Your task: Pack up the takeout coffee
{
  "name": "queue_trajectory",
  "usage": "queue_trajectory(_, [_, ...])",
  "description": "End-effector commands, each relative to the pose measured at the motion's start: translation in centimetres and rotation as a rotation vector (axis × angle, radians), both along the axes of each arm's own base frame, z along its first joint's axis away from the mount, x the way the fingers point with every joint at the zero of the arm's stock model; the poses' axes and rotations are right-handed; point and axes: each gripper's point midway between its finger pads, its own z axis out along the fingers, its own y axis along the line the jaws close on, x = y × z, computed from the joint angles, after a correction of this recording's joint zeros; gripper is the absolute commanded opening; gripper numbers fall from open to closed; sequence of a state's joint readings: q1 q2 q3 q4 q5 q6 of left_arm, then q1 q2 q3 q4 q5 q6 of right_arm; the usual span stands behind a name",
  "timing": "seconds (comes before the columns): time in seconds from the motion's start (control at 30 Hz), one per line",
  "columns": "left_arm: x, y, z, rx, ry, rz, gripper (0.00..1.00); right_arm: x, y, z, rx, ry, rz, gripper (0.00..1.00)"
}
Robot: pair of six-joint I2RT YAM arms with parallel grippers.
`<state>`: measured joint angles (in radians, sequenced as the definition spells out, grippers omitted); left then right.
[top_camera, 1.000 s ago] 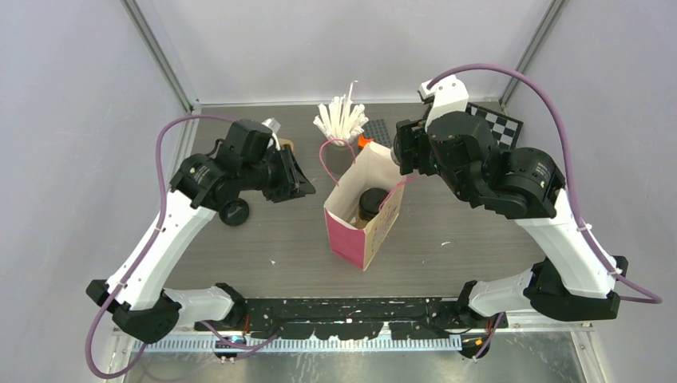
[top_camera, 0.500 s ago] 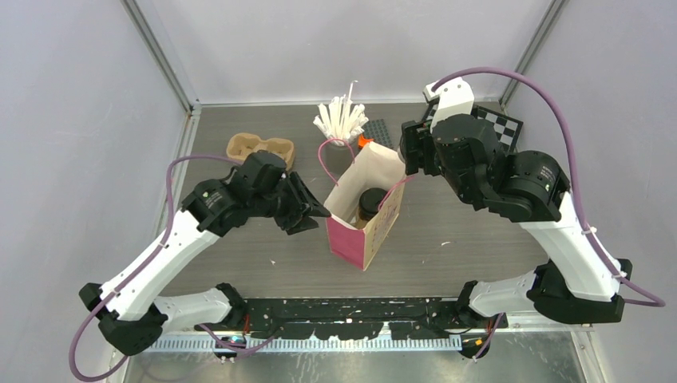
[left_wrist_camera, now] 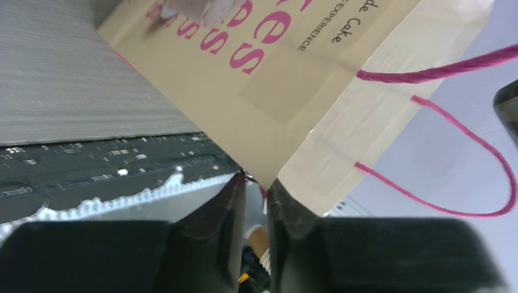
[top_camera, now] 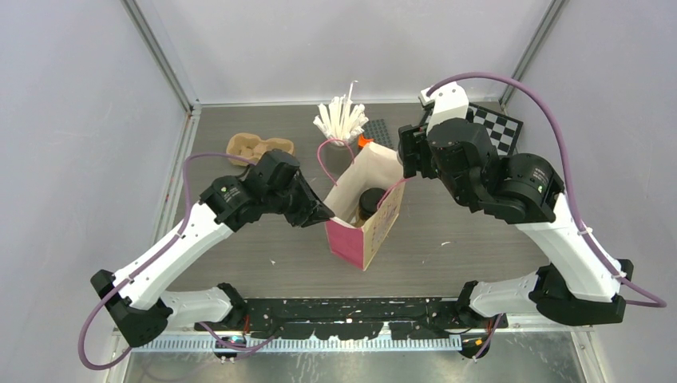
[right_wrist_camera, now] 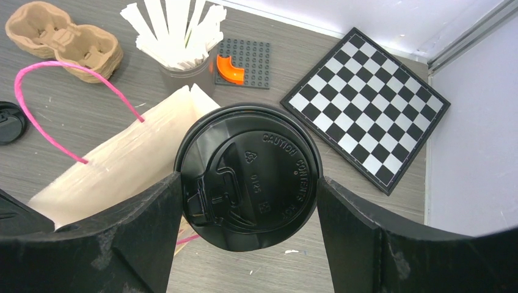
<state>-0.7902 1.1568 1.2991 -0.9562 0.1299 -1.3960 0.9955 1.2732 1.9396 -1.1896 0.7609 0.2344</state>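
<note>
A tan paper bag [top_camera: 363, 235] with a pink side and pink cord handles stands open at mid-table. One takeout coffee [top_camera: 370, 201], dark with a black lid, stands inside it. My left gripper [top_camera: 321, 214] is at the bag's left rim corner. In the left wrist view its fingers [left_wrist_camera: 225, 210] are pinched nearly together on that corner of the bag [left_wrist_camera: 287, 104]. My right gripper [right_wrist_camera: 247, 204] is shut on the second takeout coffee [right_wrist_camera: 247, 174], held above the bag's [right_wrist_camera: 122, 162] far right edge. That cup is hidden under the arm in the top view.
A tan pulp tray [top_camera: 259, 147] lies at the back left. A grey cup of white sticks [top_camera: 342, 124] stands just behind the bag. A checkerboard [top_camera: 495, 126] and a grey stud plate [right_wrist_camera: 247, 61] lie at the back right. A loose black lid [right_wrist_camera: 9, 122] lies left of the bag.
My left arm swung right from beside the tray to the bag's left rim, and its jaws closed on the corner. The right arm kept holding its cup almost still.
</note>
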Motion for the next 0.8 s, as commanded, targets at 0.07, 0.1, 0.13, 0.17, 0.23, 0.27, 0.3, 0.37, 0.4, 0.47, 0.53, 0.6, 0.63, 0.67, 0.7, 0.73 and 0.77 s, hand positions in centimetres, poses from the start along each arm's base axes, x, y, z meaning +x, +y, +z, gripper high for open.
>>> queue_trajectory(0.07, [2.1, 1.9, 1.5, 0.088, -0.184, -0.049, 0.04, -0.3, -0.8, 0.7, 0.044, -0.015, -0.036, 0.76])
queue_trajectory(0.1, [2.5, 2.3, 1.8, 0.086, -0.200, -0.064, 0.00, -0.3, -1.0, 0.5, 0.037, -0.008, -0.045, 0.76])
queue_trajectory(0.13, [2.6, 2.8, 2.0, 0.089, -0.200, -0.081, 0.00, -0.3, -1.2, 0.3, 0.027, 0.001, -0.053, 0.76])
queue_trajectory(0.17, [2.7, 3.5, 2.1, 0.106, -0.201, -0.100, 0.00, -0.3, -1.5, 0.1, 0.025, 0.007, -0.067, 0.76])
queue_trajectory(0.23, [2.7, 4.9, 2.2, 0.157, -0.201, -0.141, 0.00, -0.2, -2.2, -0.5, 0.018, 0.026, -0.100, 0.76])
queue_trajectory(0.27, [2.6, 5.4, 2.5, 0.174, -0.211, -0.167, 0.00, -0.1, -2.7, -0.7, 0.016, 0.037, -0.124, 0.76])
queue_trajectory(0.3, [2.4, 5.9, 2.6, 0.194, -0.212, -0.188, 0.00, 0.0, -3.2, -0.9, 0.013, 0.047, -0.147, 0.76])
queue_trajectory(0.37, [2.1, 6.8, 2.9, 0.212, -0.209, -0.226, 0.00, 0.2, -4.1, -0.9, 0.014, 0.056, -0.183, 0.76])
queue_trajectory(0.4, [1.8, 7.1, 3.0, 0.206, -0.204, -0.248, 0.00, 0.4, -4.4, -0.9, 0.013, 0.061, -0.191, 0.76])
queue_trajectory(0.47, [1.2, 7.5, 3.0, 0.190, -0.196, -0.295, 0.00, 0.6, -4.9, -1.2, 0.018, 0.075, -0.203, 0.76])
queue_trajectory(0.53, [0.6, 7.7, 3.0, 0.162, -0.181, -0.338, 0.00, 0.8, -5.1, -1.9, 0.019, 0.102, -0.213, 0.76])
queue_trajectory(0.6, [0.1, 7.9, 3.3, 0.126, -0.168, -0.369, 0.00, 1.1, -5.2, -3.6, 0.014, 0.151, -0.227, 0.76])
queue_trajectory(0.63, [-0.1, 8.0, 3.4, 0.107, -0.162, -0.380, 0.00, 1.3, -5.2, -4.7, 0.007, 0.177, -0.233, 0.76])
queue_trajectory(0.67, [-0.2, 8.1, 3.7, 0.087, -0.161, -0.390, 0.00, 1.4, -5.2, -6.0, -0.001, 0.207, -0.240, 0.76])
queue_trajectory(0.7, [-0.3, 8.3, 3.9, 0.072, -0.157, -0.397, 0.00, 1.5, -5.2, -7.2, -0.004, 0.231, -0.246, 0.76])
queue_trajectory(0.73, [-0.6, 8.4, 4.1, 0.060, -0.151, -0.408, 0.00, 1.5, -5.1, -8.1, 0.005, 0.243, -0.246, 0.76])
queue_trajectory(0.77, [-0.8, 8.5, 4.3, 0.054, -0.155, -0.423, 0.00, 1.6, -4.8, -9.1, 0.020, 0.252, -0.241, 0.76])
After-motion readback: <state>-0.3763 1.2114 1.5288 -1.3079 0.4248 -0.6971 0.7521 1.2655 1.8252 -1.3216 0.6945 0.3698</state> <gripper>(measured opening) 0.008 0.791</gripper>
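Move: The paper bag's near-left rim corner already sits between the left fingers. The bag's middle is about 6 cm ahead, 7 cm right and 13 cm below; the black-lidded cup inside is about 7 cm ahead, 9 right and 17 below. From the cup-holding right hand, the bag's middle is about 9 cm left, 3 back and 28 below, the straw tub 15 ahead and 13 left, and the chessboard 15 ahead and 18 right. The bag's near-left rim corner is pinched by the closing left fingers and dragged some 9 cm left, first swinging forward and rising about 2 cm, then easing back as the wrist turns clockwise. Keeping its grip on the second cup, the right hand moves away from the bag, about 6 cm right, then dropping about as much, tipping down and turning clockwise. ##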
